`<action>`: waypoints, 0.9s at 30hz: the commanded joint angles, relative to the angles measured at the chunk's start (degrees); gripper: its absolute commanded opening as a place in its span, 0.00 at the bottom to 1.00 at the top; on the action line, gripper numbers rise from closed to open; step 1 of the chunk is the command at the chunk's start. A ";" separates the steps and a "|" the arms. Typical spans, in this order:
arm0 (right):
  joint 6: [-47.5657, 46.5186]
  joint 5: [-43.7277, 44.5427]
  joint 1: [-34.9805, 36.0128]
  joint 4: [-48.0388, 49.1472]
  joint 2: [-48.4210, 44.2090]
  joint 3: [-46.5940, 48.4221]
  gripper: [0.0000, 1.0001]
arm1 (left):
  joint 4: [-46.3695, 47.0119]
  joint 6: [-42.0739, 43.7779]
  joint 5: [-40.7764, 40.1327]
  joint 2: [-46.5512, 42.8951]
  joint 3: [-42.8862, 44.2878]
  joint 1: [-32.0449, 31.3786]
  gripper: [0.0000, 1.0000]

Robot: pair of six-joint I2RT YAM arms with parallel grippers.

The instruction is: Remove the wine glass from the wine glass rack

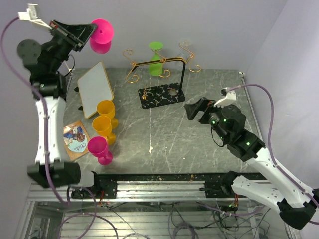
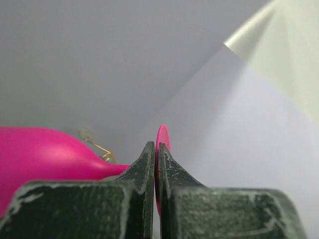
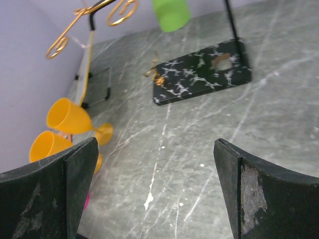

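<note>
My left gripper (image 1: pixel 92 29) is raised high at the far left, shut on the round foot (image 2: pixel 163 137) of a pink wine glass (image 1: pixel 101 37). The glass lies sideways in the air, left of the rack and clear of it; its bowl (image 2: pixel 40 154) shows in the left wrist view. The wine glass rack (image 1: pixel 159 62) has gold scroll hooks, a black post and a black veined base (image 1: pixel 160 95). A green wine glass (image 1: pixel 156 62) hangs upside down on it. My right gripper (image 1: pixel 192 110) is open and empty over the table, right of the rack base (image 3: pixel 202 79).
Two yellow glasses (image 1: pixel 105 108) (image 1: pixel 102 126) and another pink glass (image 1: pixel 99 148) stand at the table's left. A white board (image 1: pixel 94 88) leans behind them, and a picture card (image 1: pixel 76 139) lies at the left edge. Walls stand close behind and at the right.
</note>
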 commanded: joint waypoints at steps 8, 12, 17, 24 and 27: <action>-8.74 -21.44 -0.12 16.46 6.33 -0.21 1.00 | 2.85 2.38 12.13 -25.08 -15.77 -0.86 0.07; -7.74 -25.19 -0.15 18.18 7.54 0.93 1.00 | 18.24 -8.18 12.76 -27.44 -26.17 -2.75 0.07; -2.96 -24.25 -0.17 17.64 10.27 2.12 0.99 | 23.44 -10.60 10.86 -27.65 -32.21 -7.88 0.07; 4.28 -34.27 -0.24 23.94 15.82 4.78 0.99 | 40.20 -22.13 8.02 -24.76 -39.30 -16.29 0.07; 10.66 -40.53 -0.42 32.60 17.78 3.81 0.99 | 48.10 -28.54 7.09 -24.03 -41.89 -16.39 0.07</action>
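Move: The left hand holds the magenta wine glass by its foot, bowl hanging below. The open right gripper, where it is being taken, lies about 36 cm right, 14 back and 25 below that hand; the rack's top bar is 22 right, 13 ahead, 21 below. From the right hand, the glass hangs 34 cm left, 14 ahead, 16 above, and the bar is 14 left, 28 ahead, 3 above. Keeping its pinch on the foot, the left hand swings the magenta glass back about 18 cm, rising a little before sinking below its starting height, and bears some 11 cm right towards the right gripper while turning clockwise about 30 degrees. The right hand comes to meet the glass, some 13 cm left, turning counter-clockwise about 30 degrees, fingers still wide open and not yet touching. ##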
